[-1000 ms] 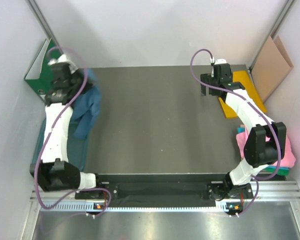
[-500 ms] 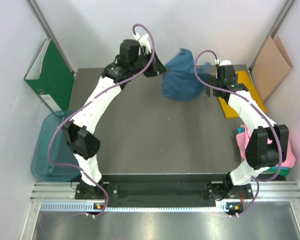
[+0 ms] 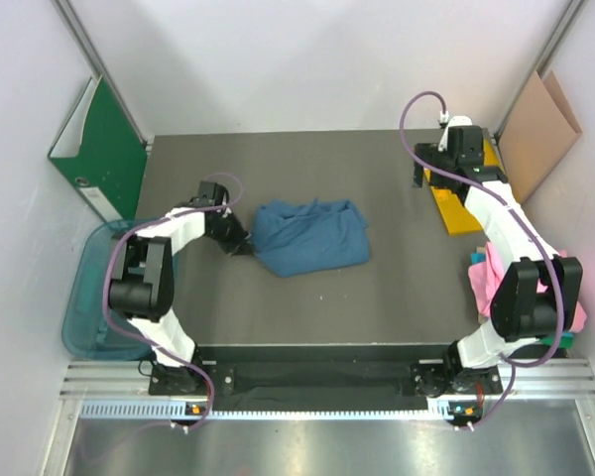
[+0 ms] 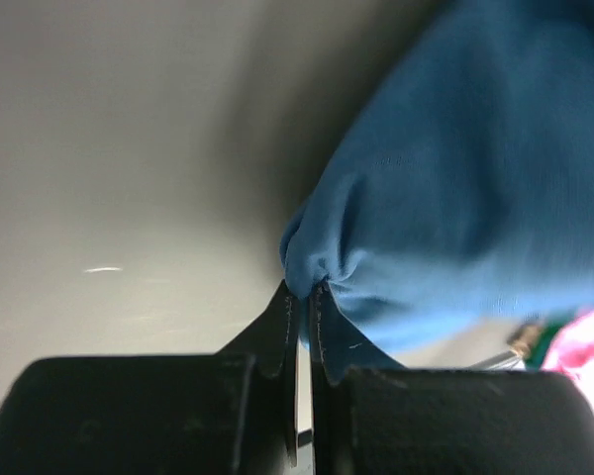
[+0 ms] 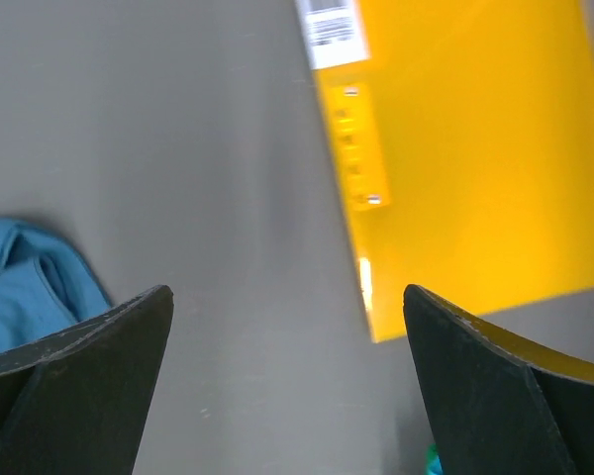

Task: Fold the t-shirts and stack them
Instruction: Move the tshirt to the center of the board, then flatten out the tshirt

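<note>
The dark blue t-shirt point(image 3: 310, 236) lies crumpled on the grey table point(image 3: 307, 159), left of centre. My left gripper point(image 3: 242, 244) is low at its left edge, shut on a pinch of the blue cloth point(image 4: 322, 267). The shirt point(image 4: 475, 168) fills the upper right of the left wrist view. My right gripper point(image 3: 423, 174) is open and empty at the back right, above the table beside a yellow folder point(image 3: 464, 208). The right wrist view shows the shirt's edge point(image 5: 25, 282) at the left. The pink shirt point(image 3: 492, 278) lies at the right edge, with teal-green cloth point(image 3: 545, 342) under it.
A green binder point(image 3: 104, 149) leans at the back left. A teal bin point(image 3: 89, 307) sits off the table's left edge. A brown cardboard sheet point(image 3: 540, 129) leans at the back right. The yellow folder point(image 5: 465, 148) lies under my right gripper.
My left arm swung the blue shirt from the left bin, through the air at the back, down onto the table. My right gripper shifted slightly back and right.
</note>
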`<act>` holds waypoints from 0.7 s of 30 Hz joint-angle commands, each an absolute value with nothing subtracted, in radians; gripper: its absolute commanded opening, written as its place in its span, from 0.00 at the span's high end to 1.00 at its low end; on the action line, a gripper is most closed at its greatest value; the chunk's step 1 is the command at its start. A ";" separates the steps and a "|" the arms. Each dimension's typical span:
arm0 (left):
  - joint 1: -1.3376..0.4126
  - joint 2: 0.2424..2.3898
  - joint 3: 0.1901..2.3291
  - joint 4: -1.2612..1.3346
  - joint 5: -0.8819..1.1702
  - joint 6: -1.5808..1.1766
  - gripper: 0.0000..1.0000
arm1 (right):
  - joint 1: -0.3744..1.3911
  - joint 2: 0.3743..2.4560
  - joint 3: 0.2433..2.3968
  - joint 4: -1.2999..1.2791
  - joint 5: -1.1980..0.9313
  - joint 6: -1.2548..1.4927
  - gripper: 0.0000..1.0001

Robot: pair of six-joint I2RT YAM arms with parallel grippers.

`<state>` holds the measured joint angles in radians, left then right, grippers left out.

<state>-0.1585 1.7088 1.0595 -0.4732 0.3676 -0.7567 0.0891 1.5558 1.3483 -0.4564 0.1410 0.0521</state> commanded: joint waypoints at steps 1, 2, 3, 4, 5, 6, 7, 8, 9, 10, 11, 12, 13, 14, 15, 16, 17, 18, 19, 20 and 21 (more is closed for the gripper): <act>-0.123 1.772 1.077 -0.569 0.302 -0.710 1.00 | 0.150 1.551 1.344 -0.425 0.005 0.057 0.00; -0.123 1.788 1.101 -0.592 0.273 -0.695 1.00 | 0.164 1.561 1.347 -0.440 0.006 0.058 0.00; -0.121 1.819 1.120 -0.635 0.261 -0.689 0.86 | 0.188 1.593 1.364 -0.460 -0.020 0.061 0.00; -0.121 1.830 1.135 -0.646 0.256 -0.684 0.71 | 0.199 1.615 1.377 -0.477 -0.050 0.063 0.00; -0.123 1.833 1.158 -0.649 0.261 -0.674 0.62 | 0.210 1.638 1.400 -0.517 -0.070 0.064 0.00; -0.126 1.813 1.163 -0.647 0.259 -0.673 0.41 | 0.237 1.673 1.407 -0.523 -0.089 0.067 0.00; -0.126 1.795 1.166 -0.626 0.256 -0.672 0.32 | 0.253 1.686 1.407 -0.525 -0.109 0.071 0.00; -0.129 1.772 1.170 -0.612 0.255 -0.669 0.24 | 0.270 1.698 1.407 -0.525 -0.154 0.071 0.00; -0.130 1.731 1.173 -0.597 0.252 -0.664 0.11 | 0.308 1.724 1.411 -0.529 -0.163 0.075 0.00; -0.130 1.717 1.180 -0.588 0.247 -0.660 0.01 | 0.322 1.739 1.416 -0.540 -0.164 0.080 0.00; -0.130 1.707 1.201 -0.592 0.238 -0.649 0.01 | 0.333 1.758 1.430 -0.552 -0.187 0.100 0.00; -0.130 1.707 1.215 -0.597 0.223 -0.643 0.01 | 0.340 1.799 1.437 -0.584 -0.208 0.118 0.03; -0.130 1.715 1.247 -0.626 0.216 -0.638 0.01 | 0.341 1.821 1.445 -0.598 -0.268 0.133 0.06; -0.130 1.723 1.261 -0.638 0.212 -0.626 0.01 | 0.341 1.842 1.460 -0.616 -0.296 0.150 0.11; -0.130 1.742 1.273 -0.647 0.204 -0.623 0.01 | 0.341 1.888 1.471 -0.674 -0.320 0.156 0.14; -0.130 1.750 1.284 -0.656 0.198 -0.618 0.01 | 0.339 1.904 1.479 -0.690 -0.389 0.156 0.17; -0.130 1.758 1.298 -0.667 0.196 -0.612 0.01 | 0.341 1.917 1.483 -0.702 -0.423 0.160 0.21; -0.130 1.770 1.301 -0.673 0.192 -0.611 0.01 | 0.341 1.933 1.482 -0.707 -0.451 0.164 0.22; -0.130 1.778 1.308 -0.676 0.187 -0.609 0.01 | 0.341 1.940 1.482 -0.716 -0.501 0.172 0.22; -0.130 1.785 1.310 -0.680 0.189 -0.606 0.01 | 0.341 1.951 1.485 -0.724 -0.517 0.181 0.22; -0.130 1.789 1.312 -0.680 0.187 -0.606 0.01 | 0.341 1.985 1.496 -0.741 -0.523 0.186 0.22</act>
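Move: The left gripper still pinches the left corner of the blue t-shirt, low over the board; the shirt's middle lies about 15 cm to its right and 4 cm ahead, 4 cm below, and the blue bin some 30 cm to its left and 9 cm back. From the open right gripper the shirt's right edge is roughly 20 cm left, 8 cm back and 18 cm below; the yellow folder's middle is about 7 cm right and 6 cm ahead. Bring the right gripper about 19 cm left towards the t-shirt's right edge, sinking some 14 cm and easing back, while its fingers tip down about 35 degrees and begin to narrow. Meanwhile lower the left gripper 3 cm, slightly left, open it wide to let go of the corner, then lift it forward and up. ##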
